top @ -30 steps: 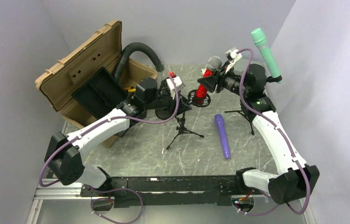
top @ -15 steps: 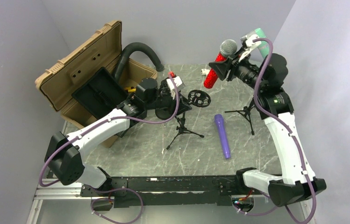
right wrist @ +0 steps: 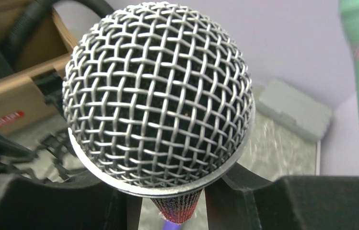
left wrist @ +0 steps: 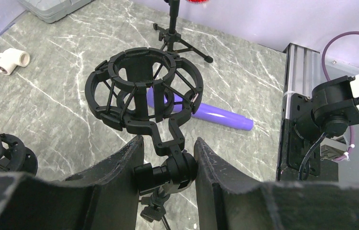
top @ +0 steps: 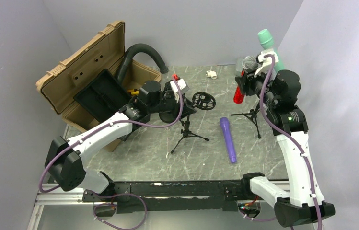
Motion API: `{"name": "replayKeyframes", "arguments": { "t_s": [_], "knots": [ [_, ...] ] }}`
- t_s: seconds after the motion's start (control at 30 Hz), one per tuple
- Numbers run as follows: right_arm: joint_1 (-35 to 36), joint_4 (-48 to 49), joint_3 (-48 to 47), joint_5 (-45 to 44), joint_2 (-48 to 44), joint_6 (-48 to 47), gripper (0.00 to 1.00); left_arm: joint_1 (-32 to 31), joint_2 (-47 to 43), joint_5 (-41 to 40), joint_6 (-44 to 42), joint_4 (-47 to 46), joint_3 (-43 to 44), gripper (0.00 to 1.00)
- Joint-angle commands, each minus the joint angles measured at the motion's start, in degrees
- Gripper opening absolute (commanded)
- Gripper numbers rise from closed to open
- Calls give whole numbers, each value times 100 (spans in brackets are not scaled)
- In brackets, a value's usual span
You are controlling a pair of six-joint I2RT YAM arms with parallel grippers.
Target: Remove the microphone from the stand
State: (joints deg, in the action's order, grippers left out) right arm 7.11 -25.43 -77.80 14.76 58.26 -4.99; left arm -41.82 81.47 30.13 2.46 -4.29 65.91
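The red glitter microphone (top: 239,91) with a silver mesh head (right wrist: 158,96) is held in the air by my right gripper (top: 245,82), shut on its body, at the right back of the table, well clear of the stand. The black tripod stand (top: 187,132) with its empty shock-mount ring (top: 203,100) stands mid-table. My left gripper (left wrist: 167,165) is shut on the stand's ball joint (left wrist: 179,167) just below the empty ring (left wrist: 144,88).
A purple microphone (top: 228,139) lies on the table, also in the left wrist view (left wrist: 211,114). A second tripod stand (top: 253,115) holds a green microphone (top: 272,50) at right. An open tan case (top: 91,72) with a black hose (top: 139,51) sits back left. A white pipe elbow (top: 210,74) lies at the back.
My right gripper lifted the red microphone out of the shock-mount ring and carried it right, then lower toward the second stand. The left gripper and stand have not moved.
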Motion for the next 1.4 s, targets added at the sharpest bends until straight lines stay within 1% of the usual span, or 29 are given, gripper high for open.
{"name": "replayKeyframes", "arguments": {
  "t_s": [0.0, 0.2, 0.33, 0.4, 0.6, 0.73, 0.77, 0.97, 1.23, 1.37],
  "knots": [
    [-219, -354, 618, -430, -178, -265, 0, 10, -220, -95, -176, -87, -66, 0],
    [-375, -460, 1613, -405, -8, -280, 0, 13, -259, -114, -176, -110, -106, 0],
    [-384, -597, 2114, -471, 376, -363, 0, 10, -284, -118, -176, -145, -161, 0],
    [-401, -652, 2269, -597, 586, -426, 0, 6, -300, -119, -372, -165, -191, 0],
    [-530, -1019, 2197, -833, 1228, -599, 0, 16, -348, -115, -408, -168, -202, 0],
    [-684, -1173, 2191, -745, 1625, -705, 0, 15, -405, -112, -430, -183, -235, 0],
    [-844, -1189, 2212, -725, 1702, -729, 0, 16, -418, -120, -425, -190, -251, 0],
    [-1203, -1081, 2375, -691, 2152, -951, 0, 10, -465, -105, -439, -210, -266, 0],
    [-1254, -952, 2436, -593, 2836, -1030, 0, 9, -422, -62, -413, -194, -226, 0],
    [-1256, -881, 2410, -528, 3212, -1023, 4, 13, -421, -65, -412, -199, -228, 0]
  ]
}}
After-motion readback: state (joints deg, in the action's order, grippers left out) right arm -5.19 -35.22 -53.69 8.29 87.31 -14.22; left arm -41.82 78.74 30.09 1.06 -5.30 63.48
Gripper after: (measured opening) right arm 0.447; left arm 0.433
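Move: The red microphone, held nearly upright in the right hand, goes to a bare spot on the table some 39 cm below that hand, about 7 cm back and 11 cm to its right. The purple microphone lies about 10 cm back and 3 cm to the hand's right, also some 38 cm down; the green microphone's tripod stands about 2 cm ahead and 15 cm to the right. From the left hand, the bare spot is level, about 27 cm right and 26 cm lower. Keeping its pinch on the red microphone just below the silver head, the right hand swings it down some 37 cm towards the table beside the purple microphone, fast at first and then slower, moving about 9 cm right on the way. The wrist tips the fingers down by some 60 degrees, laying the handle over towards the robot. ##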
